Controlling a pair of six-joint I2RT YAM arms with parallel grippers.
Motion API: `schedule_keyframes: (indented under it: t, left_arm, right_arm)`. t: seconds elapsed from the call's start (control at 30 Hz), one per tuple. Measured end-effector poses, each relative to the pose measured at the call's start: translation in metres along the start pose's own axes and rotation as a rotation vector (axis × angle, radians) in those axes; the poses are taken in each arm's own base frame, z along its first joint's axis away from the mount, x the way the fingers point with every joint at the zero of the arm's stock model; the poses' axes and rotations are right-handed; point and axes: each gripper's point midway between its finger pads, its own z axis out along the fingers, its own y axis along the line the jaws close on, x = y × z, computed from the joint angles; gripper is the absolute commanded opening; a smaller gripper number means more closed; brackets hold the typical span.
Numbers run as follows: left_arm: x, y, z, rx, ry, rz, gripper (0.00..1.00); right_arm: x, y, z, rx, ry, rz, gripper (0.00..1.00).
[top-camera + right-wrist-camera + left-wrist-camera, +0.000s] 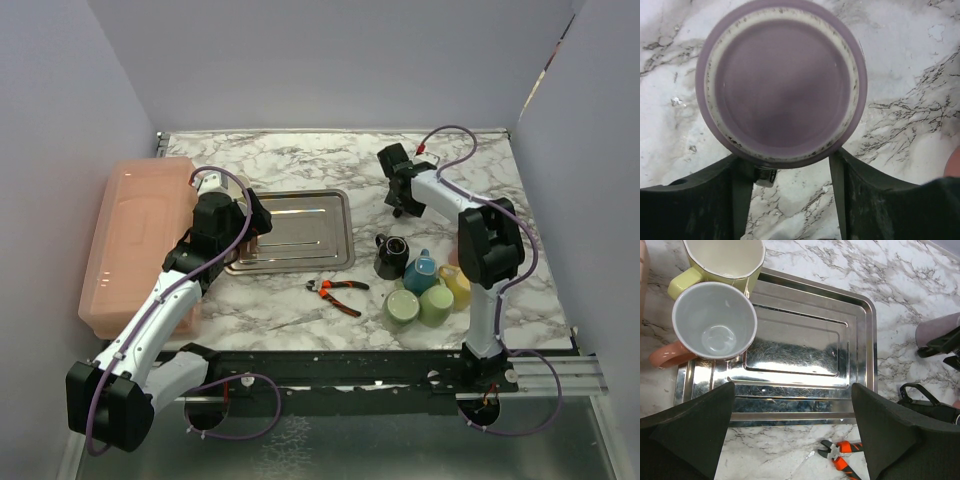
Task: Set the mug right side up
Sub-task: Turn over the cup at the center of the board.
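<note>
A purple mug stands upside down on the marble at the back right, its flat base filling the right wrist view. My right gripper reaches down over it. Both fingers meet the mug's near wall, and their tips are hidden under its base. In the left wrist view the same mug shows at the right edge with a black finger against it. In the top view the right gripper covers the mug. My left gripper hangs open above the steel tray's left end, holding nothing.
A steel tray lies mid-table, with a pink mug and a yellow mug upright at its left end. Orange cutters lie in front. Black, blue, yellow and green mugs cluster right. A pink bin stands left.
</note>
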Motion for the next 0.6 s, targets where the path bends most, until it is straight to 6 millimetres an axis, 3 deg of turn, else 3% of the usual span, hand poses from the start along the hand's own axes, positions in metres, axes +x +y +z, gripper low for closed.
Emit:
schedule_keyframes:
  t: [0.17,0.27,0.4,0.6]
  left_arm:
    - [0.000,0.000,0.000,0.000,0.001,0.000,0.99]
    - [0.001,0.000,0.000,0.000,0.002,0.000,0.99]
    - [0.003,0.000,0.002,-0.001,0.010,0.001,0.99]
    - [0.006,0.002,0.003,-0.004,0.019,0.001,0.99]
  right_arm:
    - [0.008,-0.013,0.000,-0.038,-0.009,-0.075,0.43]
    - [-0.001,-0.016,-0.007,-0.068,-0.035,-0.096,0.38]
    - [-0.018,-0.013,-0.013,-0.112,-0.072,-0.098,0.38]
    - [-0.025,-0.013,-0.008,-0.152,-0.060,-0.110,0.41]
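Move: Just ahead of the right hand's half-open fingers stands the upside-down purple mug, its middle about 4 cm forward, 4 cm right and roughly level, its dark handle between the fingertips. The black mug stands some 12 cm back and 1 cm left of the hand; the blue mug about 15 cm back, 6 cm right. From the left hand the purple mug lies some 35 cm right, 8 cm forward and 14 cm lower. Sweeping right about 2 cm with the purple mug's handle between its fingers, the right hand first draws back 1–2 cm, dipping slightly, then rises nearly 3 cm and comes forward again. Meanwhile it turns some 10 degrees counter-clockwise and its fingers close part-way, leaving a gap around the handle at the end. ##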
